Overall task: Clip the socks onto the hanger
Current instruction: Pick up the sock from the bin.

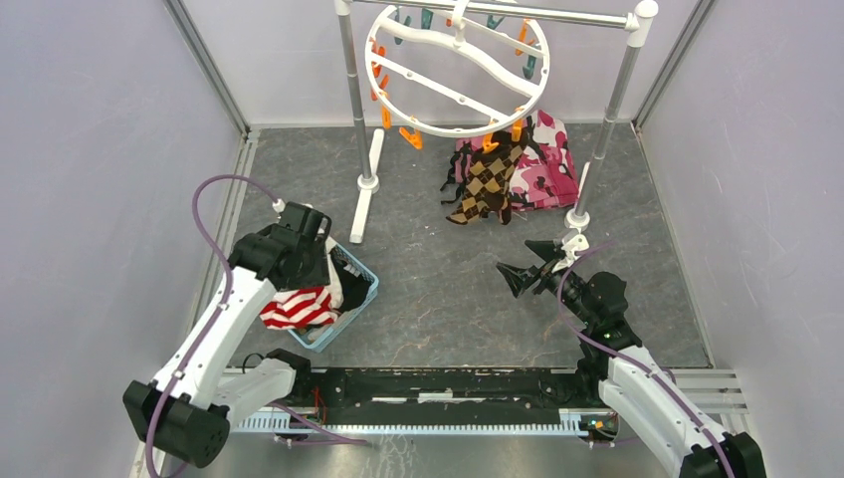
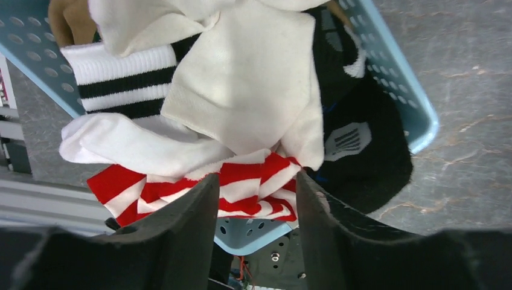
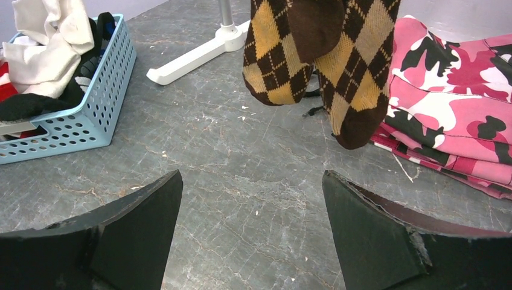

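The hanger hangs from the rail at the back, with orange and teal pins round its rim. A pair of brown argyle socks dangles from its front pins, toes near the floor. More socks lie in the blue basket: a red-and-white striped sock and a white one with black cuff stripes. My left gripper points down into the basket, open, its tips at the striped sock and nothing pinched. My right gripper hovers wide open over bare floor, short of the argyle socks.
A plain white cloth and a black item share the basket. A pink camouflage cloth lies folded to the right of the argyle socks. The rail's poles stand on white feet. Grey walls close in both sides.
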`<state>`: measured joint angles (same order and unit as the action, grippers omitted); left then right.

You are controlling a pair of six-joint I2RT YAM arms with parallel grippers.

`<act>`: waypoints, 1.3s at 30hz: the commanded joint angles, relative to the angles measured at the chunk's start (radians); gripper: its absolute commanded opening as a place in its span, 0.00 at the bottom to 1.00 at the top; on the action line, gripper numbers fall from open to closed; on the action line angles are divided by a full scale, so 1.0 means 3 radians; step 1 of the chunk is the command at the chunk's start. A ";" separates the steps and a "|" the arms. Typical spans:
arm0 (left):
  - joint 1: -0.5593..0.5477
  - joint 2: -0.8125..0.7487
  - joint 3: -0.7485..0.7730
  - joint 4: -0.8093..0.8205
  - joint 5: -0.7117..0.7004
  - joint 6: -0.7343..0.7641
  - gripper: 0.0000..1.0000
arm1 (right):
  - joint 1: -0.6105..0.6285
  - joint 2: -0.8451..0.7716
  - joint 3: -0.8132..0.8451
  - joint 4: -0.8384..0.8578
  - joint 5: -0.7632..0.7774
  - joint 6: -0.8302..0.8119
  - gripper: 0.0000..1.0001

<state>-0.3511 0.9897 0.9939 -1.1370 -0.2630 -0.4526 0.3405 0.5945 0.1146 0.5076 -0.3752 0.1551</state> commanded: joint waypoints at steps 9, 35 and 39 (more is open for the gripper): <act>-0.0080 0.0341 -0.0177 -0.0031 -0.0323 -0.0028 0.48 | 0.0018 -0.0096 0.0027 0.0065 0.0018 -0.0029 0.92; -0.0138 -0.0726 0.0636 0.0771 -0.0015 0.0139 0.02 | 0.0023 -0.0182 0.0037 0.0202 -0.0368 -0.0030 0.91; -0.0138 -0.0956 0.0493 0.1351 0.0694 0.0178 0.02 | 0.0179 -0.0082 0.0032 0.0496 -0.0742 -0.0037 0.90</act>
<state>-0.3885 0.7624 1.1603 -0.9600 -0.2619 -0.4419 0.3496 0.5518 0.1146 0.5243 -0.4709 0.1516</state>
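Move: The red-and-white striped sock I'm after bunches up about 5 cm below my left hand, its middle some 2 cm to the left and 1 cm back. The cream sock lies about 6 cm ahead of the hand and level sideways, and the black sock some 6 cm to its right, level fore and aft, both about 5 cm down. From my right hand the striped sock is roughly 37 cm left, 7 cm back and 6 cm down. My left hand, fingers half open, sinks about 3 cm onto the near part of the sock heap, easing slightly left and back, and pinches the striped sock as the fingers shut. Then I lift it briskly some 16 cm, drifting a little forward and, late, rightward, while the wrist swings the fingertips up and forward by nearly 40 degrees. ##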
